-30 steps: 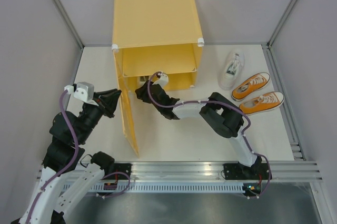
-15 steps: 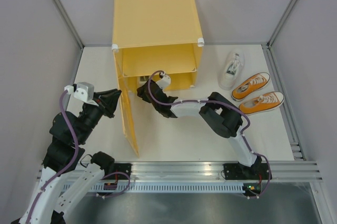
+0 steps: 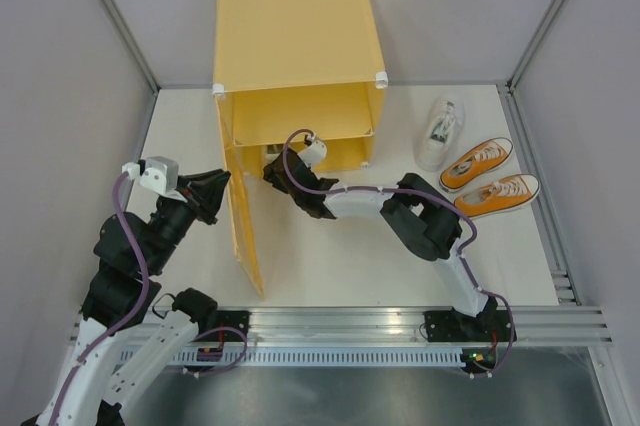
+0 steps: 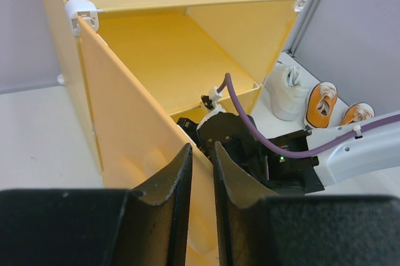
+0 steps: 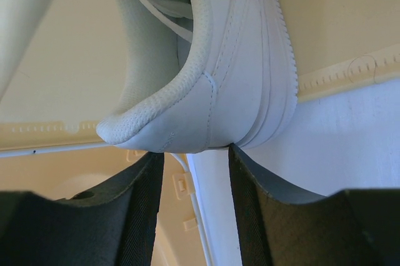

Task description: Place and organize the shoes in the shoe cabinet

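The yellow shoe cabinet (image 3: 295, 41) stands at the back with its door (image 3: 243, 216) swung out toward me. My left gripper (image 3: 222, 186) is shut on the door's free edge (image 4: 131, 128), the panel pinched between its fingers (image 4: 181, 172). My right gripper (image 3: 272, 174) reaches into the lower compartment under the shelf (image 3: 300, 136). In the right wrist view it (image 5: 195, 153) is open, its tips at the heel of a white shoe (image 5: 231, 78) lying on the cabinet floor. Another white shoe (image 3: 440, 133) and two orange shoes (image 3: 477, 163) (image 3: 498, 195) lie on the table to the right.
The white table (image 3: 350, 256) is fenced by grey walls on the left, right and back. The open door divides the left arm's side from the right arm's. A metal rail (image 3: 350, 331) runs along the near edge.
My right wrist has shifted slightly to the right. The left arm and the door have stayed put.
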You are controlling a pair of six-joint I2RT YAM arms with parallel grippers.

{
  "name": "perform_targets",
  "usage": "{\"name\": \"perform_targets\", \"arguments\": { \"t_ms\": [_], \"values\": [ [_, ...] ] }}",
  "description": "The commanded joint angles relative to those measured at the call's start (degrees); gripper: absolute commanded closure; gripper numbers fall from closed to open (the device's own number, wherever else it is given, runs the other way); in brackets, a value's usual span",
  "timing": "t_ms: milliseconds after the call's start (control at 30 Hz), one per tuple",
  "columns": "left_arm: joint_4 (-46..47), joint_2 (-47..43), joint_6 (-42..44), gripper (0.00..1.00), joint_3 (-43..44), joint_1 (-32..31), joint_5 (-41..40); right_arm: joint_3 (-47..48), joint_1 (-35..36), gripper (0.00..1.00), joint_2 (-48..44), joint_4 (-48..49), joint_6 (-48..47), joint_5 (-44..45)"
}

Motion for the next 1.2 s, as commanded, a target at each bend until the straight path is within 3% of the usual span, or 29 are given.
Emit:
{"name": "perform_targets", "arguments": {
  "t_ms": [0, 867, 1167],
  "values": [
    [-9.2, 0.3, 1.8, 0.76, -2.2, 0.0, 2.8, 4.0, -3.7, 0.49, 0.8, -1.3, -0.6, 4.4],
    [-9.2, 0.4, 1.8, 0.76, -2.2, -0.1, 3.0, 11.7, -7.1, 0.49, 2.2, -7.9, -4.7, 5.3],
    [-9.2, 0.5, 1.8, 0.76, -2.2, -0.1, 3.1, 11.3, -8.4, 0.5, 3.5, -2.6, -7.0, -0.5]
  ]
}}
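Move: The white shoe lies heel-out in the lower compartment with its heel right at the right fingertips; its middle is about 12 cm straight ahead at roughly finger height. The middle shelf's front edge is centred some 3 cm ahead, 7 cm right and 8 cm above; the open door is centred about 11 cm back, 5 cm left and 7 cm up. From the left hand, the shoe is roughly 30 cm ahead, 4 cm right and 28 cm below. Forward into the lower compartment, creeping at first and then quicker, the right hand goes about 5 cm, veering some 3 cm right, its half-open fingers starting at the shoe's heel and ending under the middle shelf. It pushes in at the heel without closing. The left hand, beside the door, stays put until late, then sinks about 5 cm and tips slightly down. ##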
